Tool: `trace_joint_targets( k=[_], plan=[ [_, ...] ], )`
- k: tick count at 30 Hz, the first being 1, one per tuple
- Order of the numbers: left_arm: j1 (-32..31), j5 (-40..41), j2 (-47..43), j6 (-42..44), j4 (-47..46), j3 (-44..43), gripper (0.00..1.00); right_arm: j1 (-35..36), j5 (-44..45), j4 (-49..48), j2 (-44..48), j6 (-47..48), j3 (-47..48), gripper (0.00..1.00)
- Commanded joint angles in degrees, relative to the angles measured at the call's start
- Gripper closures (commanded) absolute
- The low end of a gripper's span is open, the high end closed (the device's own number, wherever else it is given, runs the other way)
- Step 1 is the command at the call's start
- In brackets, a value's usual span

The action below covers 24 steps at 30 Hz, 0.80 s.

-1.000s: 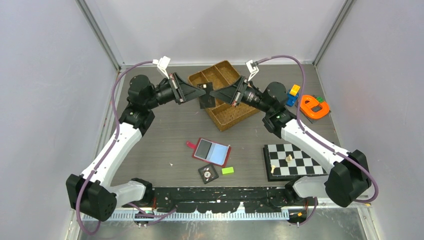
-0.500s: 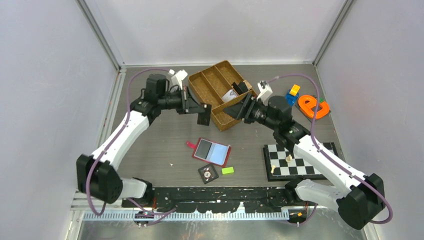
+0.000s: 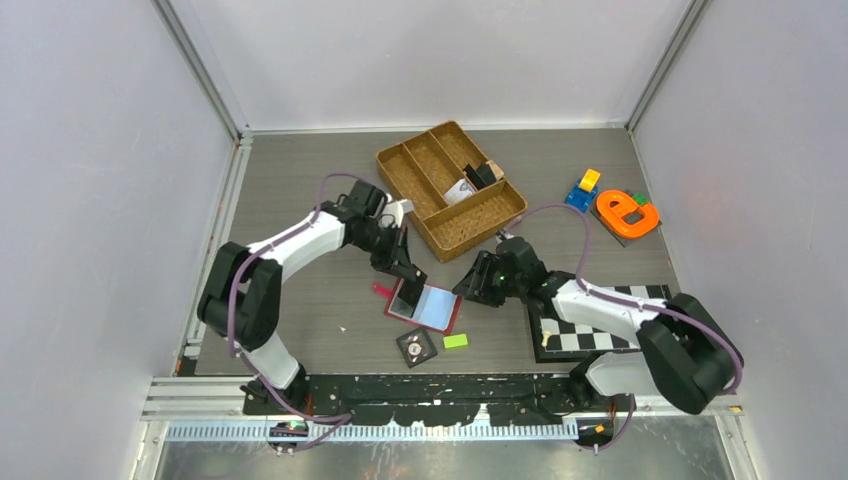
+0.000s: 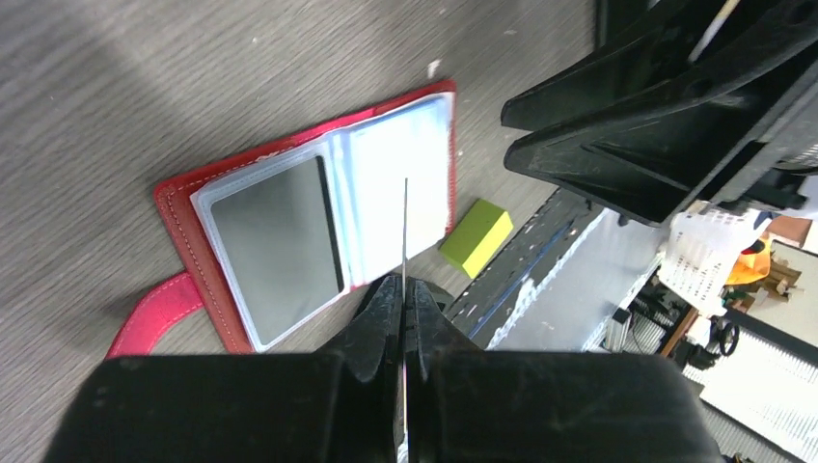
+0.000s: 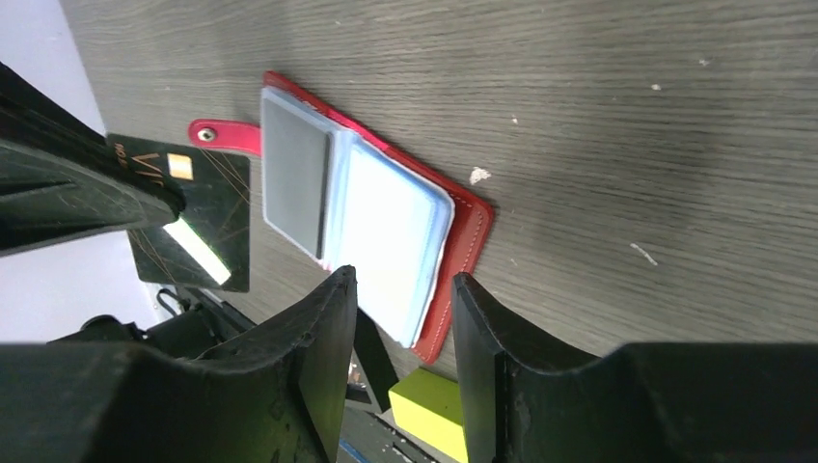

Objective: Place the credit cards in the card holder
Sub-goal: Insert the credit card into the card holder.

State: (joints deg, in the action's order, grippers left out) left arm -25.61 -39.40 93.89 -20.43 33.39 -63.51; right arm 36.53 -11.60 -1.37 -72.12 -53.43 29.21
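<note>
The card holder (image 3: pixel 432 309), a red wallet, lies open on the table with its tab (image 3: pixel 381 290) pointing left. A grey card (image 4: pixel 275 246) sits in its left sleeve. My left gripper (image 3: pixel 401 275) is shut on a black credit card (image 5: pixel 193 214), held on edge just above the wallet's left half. In the left wrist view that card is a thin line (image 4: pixel 404 227) rising from the gripper (image 4: pixel 404 283). My right gripper (image 3: pixel 468 291) stands open and empty low at the wallet's right edge (image 5: pixel 470 230), its fingertips (image 5: pixel 338 285) on either side of the wallet's corner.
A green block (image 3: pixel 455 341) and a black dial tile (image 3: pixel 415 347) lie just in front of the wallet. The woven tray (image 3: pixel 478 221) stands behind it, a chessboard (image 3: pixel 610 325) to the right, and orange and coloured toys (image 3: pixel 627 213) at the back right.
Both arms came down from above the woven tray to the wallet. The right gripper let go of the black card and opened; the left gripper carried the card down alone.
</note>
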Motion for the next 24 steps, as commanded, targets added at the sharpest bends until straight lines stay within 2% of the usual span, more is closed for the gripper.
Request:
trace_joint_targets(
  k=[1,18,24],
  plan=[
    [-0.59,2.61,3.29,1.66,0.74,1.18,1.0,1.07,1.64,-5.61,-4.34,-1.07,-0.03,0.54],
    [-0.67,-1.86,9.01,-0.61,-4.88,4.95,1.0,2.27,1.72,-7.87,-12.63,-2.77,0.5,0.55],
    [-0.67,-0.43,8.38,-0.94,-7.01,6.91,1.0,2.31,1.88,-7.86,-13.37,-2.97,0.65,0.57]
  ],
)
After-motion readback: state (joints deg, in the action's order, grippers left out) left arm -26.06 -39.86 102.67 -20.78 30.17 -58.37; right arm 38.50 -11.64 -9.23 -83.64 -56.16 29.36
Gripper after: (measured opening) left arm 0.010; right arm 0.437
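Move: Below and back from the left hand, which already grips the black credit card, the open card holder's middle lies about 6 cm back, 2 cm to its right and 10 cm down. A green block sits some 13 cm back and 7 cm right of that hand, a black case 14 cm back and straight in line. From the right hand the holder's middle is roughly 7 cm left, 3 cm back and 5 cm below; the green block is 10 cm back, 2 cm left. Lowering the pinched card about 7 cm and drawing it back some 2 cm, the left hand brings it to the holder's centre fold, its wrist tipping about 10 degrees and its grip kept. The right hand sinks about 4 cm with fingers still half open, then slides 1.5 cm left, one finger coming against the white page's free edge and pushing it away from the red cover. ##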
